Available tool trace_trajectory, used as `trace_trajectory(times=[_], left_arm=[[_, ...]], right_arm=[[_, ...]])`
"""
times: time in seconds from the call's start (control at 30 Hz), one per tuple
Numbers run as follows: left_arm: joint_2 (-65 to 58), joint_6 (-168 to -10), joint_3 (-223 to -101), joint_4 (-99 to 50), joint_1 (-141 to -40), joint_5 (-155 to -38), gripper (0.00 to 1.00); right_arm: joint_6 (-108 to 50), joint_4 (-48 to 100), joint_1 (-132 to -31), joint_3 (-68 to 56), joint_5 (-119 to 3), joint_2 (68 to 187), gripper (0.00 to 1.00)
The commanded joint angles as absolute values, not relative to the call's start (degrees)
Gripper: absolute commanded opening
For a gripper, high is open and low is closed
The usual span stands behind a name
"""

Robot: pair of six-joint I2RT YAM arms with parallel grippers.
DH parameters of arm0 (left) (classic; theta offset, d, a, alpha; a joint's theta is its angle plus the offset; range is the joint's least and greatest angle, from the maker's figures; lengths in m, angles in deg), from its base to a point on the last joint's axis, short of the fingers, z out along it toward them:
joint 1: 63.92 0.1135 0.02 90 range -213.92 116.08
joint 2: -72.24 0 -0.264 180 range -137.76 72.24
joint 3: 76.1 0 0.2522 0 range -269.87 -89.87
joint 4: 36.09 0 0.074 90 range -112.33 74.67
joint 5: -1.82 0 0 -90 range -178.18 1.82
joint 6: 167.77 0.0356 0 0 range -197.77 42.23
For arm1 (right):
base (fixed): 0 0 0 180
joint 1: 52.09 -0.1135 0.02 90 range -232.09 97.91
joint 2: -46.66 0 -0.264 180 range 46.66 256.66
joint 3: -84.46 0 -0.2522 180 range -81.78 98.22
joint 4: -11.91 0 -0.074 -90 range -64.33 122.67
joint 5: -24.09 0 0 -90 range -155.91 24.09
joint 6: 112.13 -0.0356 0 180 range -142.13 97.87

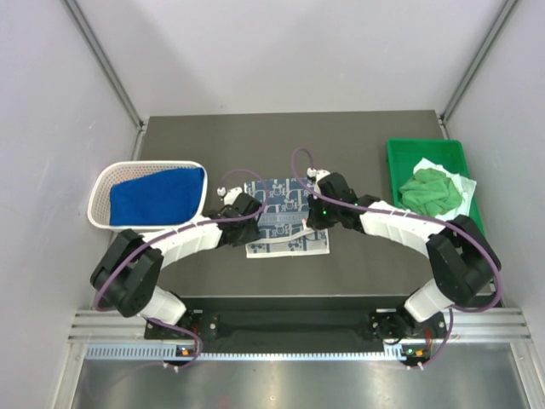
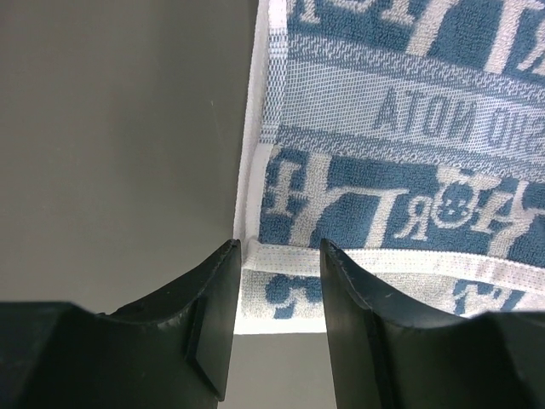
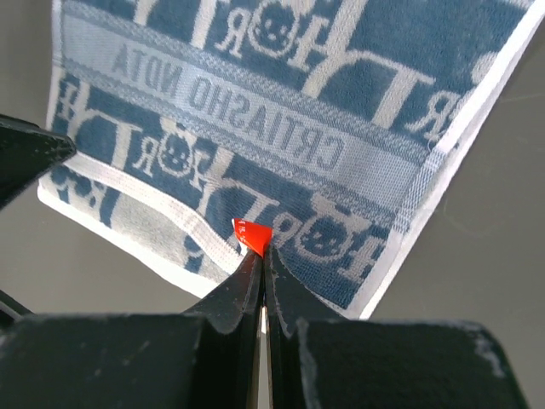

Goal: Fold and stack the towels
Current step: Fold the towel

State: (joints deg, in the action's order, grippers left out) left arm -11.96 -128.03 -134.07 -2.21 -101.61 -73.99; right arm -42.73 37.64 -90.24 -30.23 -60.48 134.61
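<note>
A white towel with blue-grey print (image 1: 281, 204) lies partly folded on the dark table between my two grippers; a paler strip shows along its near edge. My left gripper (image 2: 278, 256) (image 1: 255, 228) is open, its fingers either side of the towel's near left corner (image 2: 281, 294). My right gripper (image 3: 260, 249) (image 1: 312, 220) is shut on the towel's small red label (image 3: 253, 233) at the near edge of the folded layer. A royal blue towel (image 1: 157, 196) lies in the basket. A bright green towel (image 1: 433, 189) sits crumpled in the tray.
The white mesh basket (image 1: 102, 183) stands at the left edge of the table. The green plastic tray (image 1: 400, 158) stands at the right, with a white cloth (image 1: 464, 183) under the green towel. Grey walls enclose the table on three sides.
</note>
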Motion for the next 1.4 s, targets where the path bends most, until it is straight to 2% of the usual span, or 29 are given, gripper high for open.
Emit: trace_trajectory(times=[0.0, 0.4, 0.63, 0.73, 0.97, 1.13, 1.37], left_arm=[[-12.39, -127.78, -133.64, -4.66, -101.19, -74.56, 0.48], [-12.57, -127.43, -133.11, -5.98, -100.22, -76.66, 0.47], [-12.13, -127.08, -133.02, -6.15, -100.31, -77.11, 0.43], [-12.04, -126.90, -133.02, -5.89, -100.22, -77.02, 0.38], [-12.04, -126.02, -133.20, -5.54, -100.31, -76.23, 0.18], [-11.26, -125.06, -133.81, -4.75, -100.22, -75.88, 0.00], [-8.53, -122.95, -135.48, -1.76, -100.31, -76.49, 0.00]], right_arm=[[-42.17, 37.71, -91.37, -26.94, -60.73, 133.50, 0.00], [-41.73, 39.12, -91.37, -24.30, -61.61, 133.24, 0.00], [-42.08, 38.59, -91.37, -24.83, -61.52, 133.33, 0.00], [-42.17, 38.50, -91.37, -25.18, -61.43, 133.41, 0.00], [-42.17, 38.50, -91.37, -25.36, -61.34, 133.32, 0.00], [-42.17, 38.42, -91.37, -25.97, -61.43, 132.80, 0.00], [-42.17, 38.77, -91.37, -26.85, -61.96, 131.83, 0.00]])
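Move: The printed towel's folded-over near-left hem corner sits between the left hand's parted fingers, about 1 cm left, level fore-and-aft and 1 cm below. From that hand, the hem's right end, held by the right hand, is some 14 cm right, 4 cm ahead and 3 cm up; the white basket with the blue towel is roughly 24 cm left and 11 cm ahead. From the right hand the left corner lies about 15 cm left, 4 cm back and 4 cm down. Right hand, still pinching, lifts about 1.5 cm and slightly forward; left stays, shutting its fingers on the hem corner. ##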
